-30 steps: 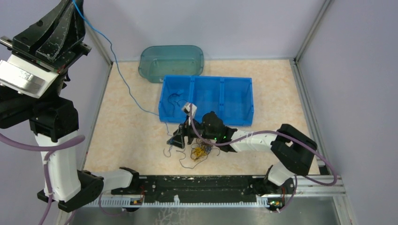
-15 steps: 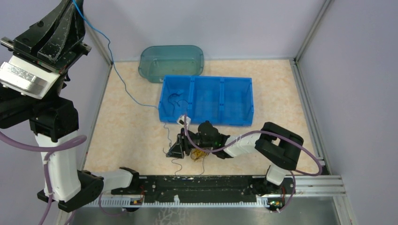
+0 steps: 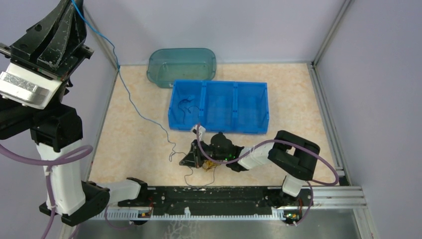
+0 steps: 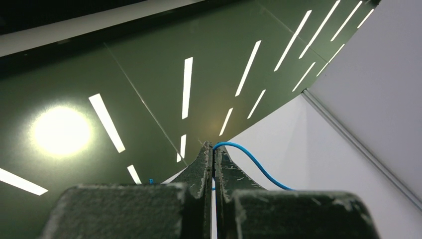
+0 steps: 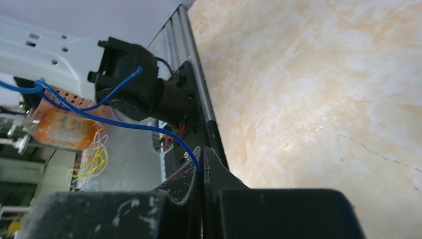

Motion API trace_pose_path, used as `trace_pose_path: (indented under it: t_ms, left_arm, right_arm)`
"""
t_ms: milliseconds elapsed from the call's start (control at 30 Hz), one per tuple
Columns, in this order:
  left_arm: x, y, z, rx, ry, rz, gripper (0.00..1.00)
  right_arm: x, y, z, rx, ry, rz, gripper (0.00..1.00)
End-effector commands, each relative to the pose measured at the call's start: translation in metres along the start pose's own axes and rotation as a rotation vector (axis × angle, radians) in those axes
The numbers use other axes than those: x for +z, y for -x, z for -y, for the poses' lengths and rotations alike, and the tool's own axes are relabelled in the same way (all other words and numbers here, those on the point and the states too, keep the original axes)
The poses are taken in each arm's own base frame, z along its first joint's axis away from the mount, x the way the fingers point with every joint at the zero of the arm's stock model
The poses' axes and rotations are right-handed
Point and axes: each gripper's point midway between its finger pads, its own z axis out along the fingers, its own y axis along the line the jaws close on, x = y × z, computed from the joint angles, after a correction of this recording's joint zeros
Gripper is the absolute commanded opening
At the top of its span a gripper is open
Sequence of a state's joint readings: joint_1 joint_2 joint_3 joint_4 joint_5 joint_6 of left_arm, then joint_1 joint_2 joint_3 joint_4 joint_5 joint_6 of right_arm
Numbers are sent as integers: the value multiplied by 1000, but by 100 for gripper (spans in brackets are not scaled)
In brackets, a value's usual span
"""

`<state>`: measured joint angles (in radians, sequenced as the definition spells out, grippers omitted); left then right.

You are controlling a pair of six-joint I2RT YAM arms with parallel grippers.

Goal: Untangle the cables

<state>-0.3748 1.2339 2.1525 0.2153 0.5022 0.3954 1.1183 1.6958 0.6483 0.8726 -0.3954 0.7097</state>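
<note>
A thin blue cable (image 3: pixel 130 97) runs from high at the upper left down across the table to the near middle. My left gripper (image 3: pixel 71 7) is raised there and shut on the upper end of the blue cable (image 4: pixel 251 161), which curves out from the closed tips (image 4: pixel 214 148). My right gripper (image 3: pixel 186 159) is held low above the table, shut on the lower part of the blue cable (image 5: pixel 149 127) at its tips (image 5: pixel 203 158). A clump of yellow-orange and black cables (image 3: pixel 211 164) lies partly hidden under the right wrist. Thin black strands (image 3: pixel 174 152) trail beside it.
A blue bin with three compartments (image 3: pixel 249 107) stands behind the right gripper, with a small dark wire (image 3: pixel 186 103) in its left compartment. A teal tub (image 3: pixel 181 64) sits behind it. Walls close in the left, back and right sides.
My right gripper has drawn back from the bin toward the near edge and closed on the blue cable. The left gripper stays shut and high; the blue cable now runs straighter.
</note>
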Motion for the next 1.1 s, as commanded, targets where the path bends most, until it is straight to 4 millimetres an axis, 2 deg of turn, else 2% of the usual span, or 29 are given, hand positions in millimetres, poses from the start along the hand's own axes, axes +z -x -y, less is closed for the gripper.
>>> trace_pose_path:
  t_ms: [0,133,233,300,367,433,500,567,633,767,867,967,1067]
  left_arm:
    - [1,23,-13,99,31,62,0]
    - [2,36,-34,222,122,106,0]
    - [3,46,-63,323,250,124,0]
    - [2,51,-82,394,340,129,0]
    - [1,61,-95,463,405,149,0]
    - [1,66,-100,514,432,162,0]
    - [-1,71,-102,514,444,177,0]
    - [4,56,-91,447,375,127,0]
    - [5,30,-70,346,286,74,0]
    - [1,-29,-15,138,82,-51,0]
    - [-7,-65,16,59,-10,-119,0]
    - [-12,-97,33,-7,-45,-185,0]
    - [-16,-120,48,-82,-73,-232,0]
  right_arm:
    - [-9,31,-1,-45,-82,132,0]
    - [-23,27,29,-34,-233,150,0]
    - [-39,18,62,-17,-403,142,0]
    - [-57,13,86,9,-527,165,0]
    - [-77,11,100,45,-597,203,0]
    - [-97,9,111,72,-669,240,0]
    - [-114,6,114,87,-691,269,0]
    - [-120,12,106,85,-664,306,0]
    - [-123,24,93,71,-627,338,0]
    - [-132,49,66,32,-566,397,0]
    - [-146,62,57,27,-587,443,0]
    - [-162,68,56,42,-634,476,0]
    - [-175,76,53,28,-658,509,0]
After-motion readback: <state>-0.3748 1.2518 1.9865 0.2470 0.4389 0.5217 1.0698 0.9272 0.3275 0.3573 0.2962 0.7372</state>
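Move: The right hand, fingers shut on a dark blue cable, has the cable pile some 12 cm to its right, 5 cm ahead and 11 cm below; the blue bin's left compartment lies about 32 cm ahead, 1 cm left and 9 cm lower. High up, the left hand holds the light blue cable, with that compartment about 30 cm ahead, 8 cm right and 76 cm below, and the pile 3 cm ahead, 20 cm right and 78 cm below. Keeping its pinch on the dark blue cable, the right hand draws it away from the light blue one, about 16 cm right and 7 cm forward to the pile, dipping some 7 cm before rising to slightly above its starting height, while it turns about 40 degrees clockwise. The left hand keeps the light blue cable pinched and pulls up, left and a little back, then reverses, swinging forward, right and down towards the blue bin and tipping its fingers forward. ##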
